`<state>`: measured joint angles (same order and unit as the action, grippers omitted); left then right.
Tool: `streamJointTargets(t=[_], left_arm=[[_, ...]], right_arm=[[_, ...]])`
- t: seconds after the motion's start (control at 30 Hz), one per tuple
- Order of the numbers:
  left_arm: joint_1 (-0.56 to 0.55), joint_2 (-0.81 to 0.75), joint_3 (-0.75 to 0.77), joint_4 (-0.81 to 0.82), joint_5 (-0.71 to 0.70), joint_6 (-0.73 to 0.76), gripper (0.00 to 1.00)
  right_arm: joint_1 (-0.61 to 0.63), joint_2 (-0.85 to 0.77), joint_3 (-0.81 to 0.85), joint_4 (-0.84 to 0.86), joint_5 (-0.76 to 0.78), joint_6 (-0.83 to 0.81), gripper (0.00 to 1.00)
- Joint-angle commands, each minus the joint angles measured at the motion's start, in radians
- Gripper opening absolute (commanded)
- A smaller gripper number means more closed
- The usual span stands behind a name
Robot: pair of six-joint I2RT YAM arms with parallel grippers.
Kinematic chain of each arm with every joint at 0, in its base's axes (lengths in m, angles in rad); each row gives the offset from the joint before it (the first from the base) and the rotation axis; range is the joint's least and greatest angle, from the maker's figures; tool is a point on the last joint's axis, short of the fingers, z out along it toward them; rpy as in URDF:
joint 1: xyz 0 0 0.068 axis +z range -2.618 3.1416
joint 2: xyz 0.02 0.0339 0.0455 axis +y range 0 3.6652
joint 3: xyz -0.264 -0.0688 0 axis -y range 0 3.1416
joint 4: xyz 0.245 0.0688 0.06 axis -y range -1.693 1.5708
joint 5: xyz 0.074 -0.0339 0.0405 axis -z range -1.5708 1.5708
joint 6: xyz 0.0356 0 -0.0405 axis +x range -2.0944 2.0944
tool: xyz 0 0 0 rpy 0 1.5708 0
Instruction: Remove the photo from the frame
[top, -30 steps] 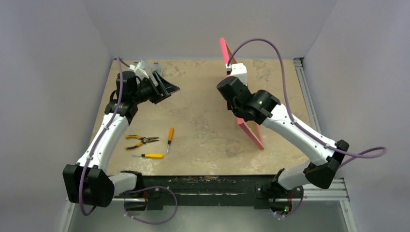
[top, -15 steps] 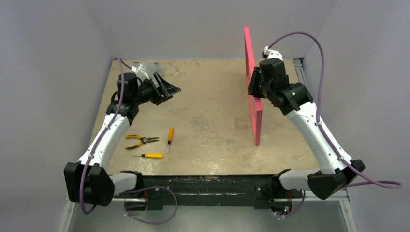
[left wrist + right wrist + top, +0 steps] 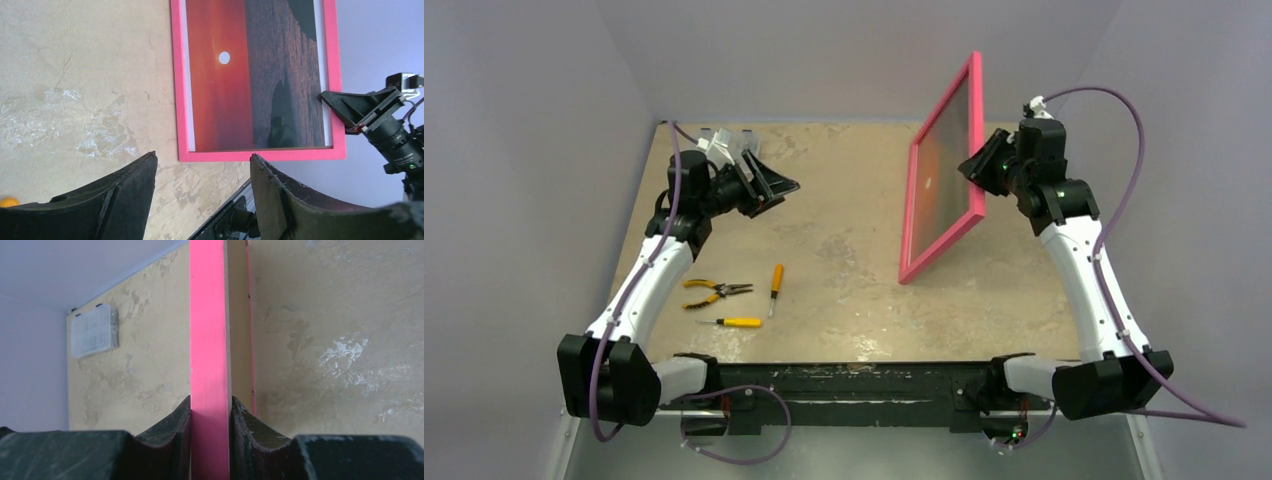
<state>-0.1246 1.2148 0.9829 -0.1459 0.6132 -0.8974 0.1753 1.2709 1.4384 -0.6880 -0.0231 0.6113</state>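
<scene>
The pink frame [image 3: 969, 222] is held up in the air at the right of the table, tilted, its front facing left. The sunset photo [image 3: 942, 170] sits inside it; in the left wrist view the photo [image 3: 235, 90] shows its red sky, white sun and dark landscape within the frame [image 3: 260, 155]. My right gripper [image 3: 976, 163] is shut on the frame's right edge; the right wrist view shows the frame's edge [image 3: 210, 340] clamped between both fingers. My left gripper [image 3: 779, 187] is open and empty at the far left, pointing at the frame from a distance.
Yellow-handled pliers [image 3: 714, 293] and two yellow-handled screwdrivers [image 3: 775, 282] [image 3: 736, 322] lie at the front left of the table. A clear plastic box [image 3: 95, 331] sits at the table's far edge. Grey walls enclose the table.
My right arm has swung the frame from edge-on and upright to the right and tilted it, so its front now faces left. The left arm has barely moved.
</scene>
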Motion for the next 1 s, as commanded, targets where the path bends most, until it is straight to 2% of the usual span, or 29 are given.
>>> streamJointTargets(t=[0.0,0.27,0.73,0.97], left_arm=[[0.006,0.004,-0.01,0.068,0.032,-0.024,0.66],[0.006,0.009,-0.019,0.089,0.041,-0.041,0.66],[0.005,0.019,-0.029,0.109,0.052,-0.056,0.65],[0.005,0.021,-0.032,0.115,0.056,-0.062,0.65]], right_arm=[[-0.085,-0.107,-0.129,0.139,-0.127,0.046,0.0],[-0.203,-0.277,-0.487,0.357,-0.216,0.111,0.0],[-0.226,-0.338,-0.796,0.539,-0.238,0.152,0.0],[-0.225,-0.281,-0.892,0.674,-0.29,0.154,0.0]])
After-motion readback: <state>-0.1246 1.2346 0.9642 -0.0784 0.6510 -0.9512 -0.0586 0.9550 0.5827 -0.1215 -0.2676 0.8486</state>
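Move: The photo frame, steeply tilted with its photo side facing left, is already gripped by its raised right edge; its middle lies roughly 8 cm ahead of the right hand, 5 cm to its left and 14 cm below. On the table some 30 cm below, the loose screwdriver lies about 40 cm left and 12 cm back, the pliers about 53 cm left and 12 cm back. From the idle left hand the frame's middle is about 33 cm right, 10 cm ahead, 9 cm below. The frame's held edge is brought down towards the table by the right hand, which sinks about 15 cm, drawing back some 5 cm and easing slightly right early on. The wrist rolls some 20 degrees, left side rising, with a small clockwise turn, laying the photo side upward, while the fingers keep their pinch on the edge. ##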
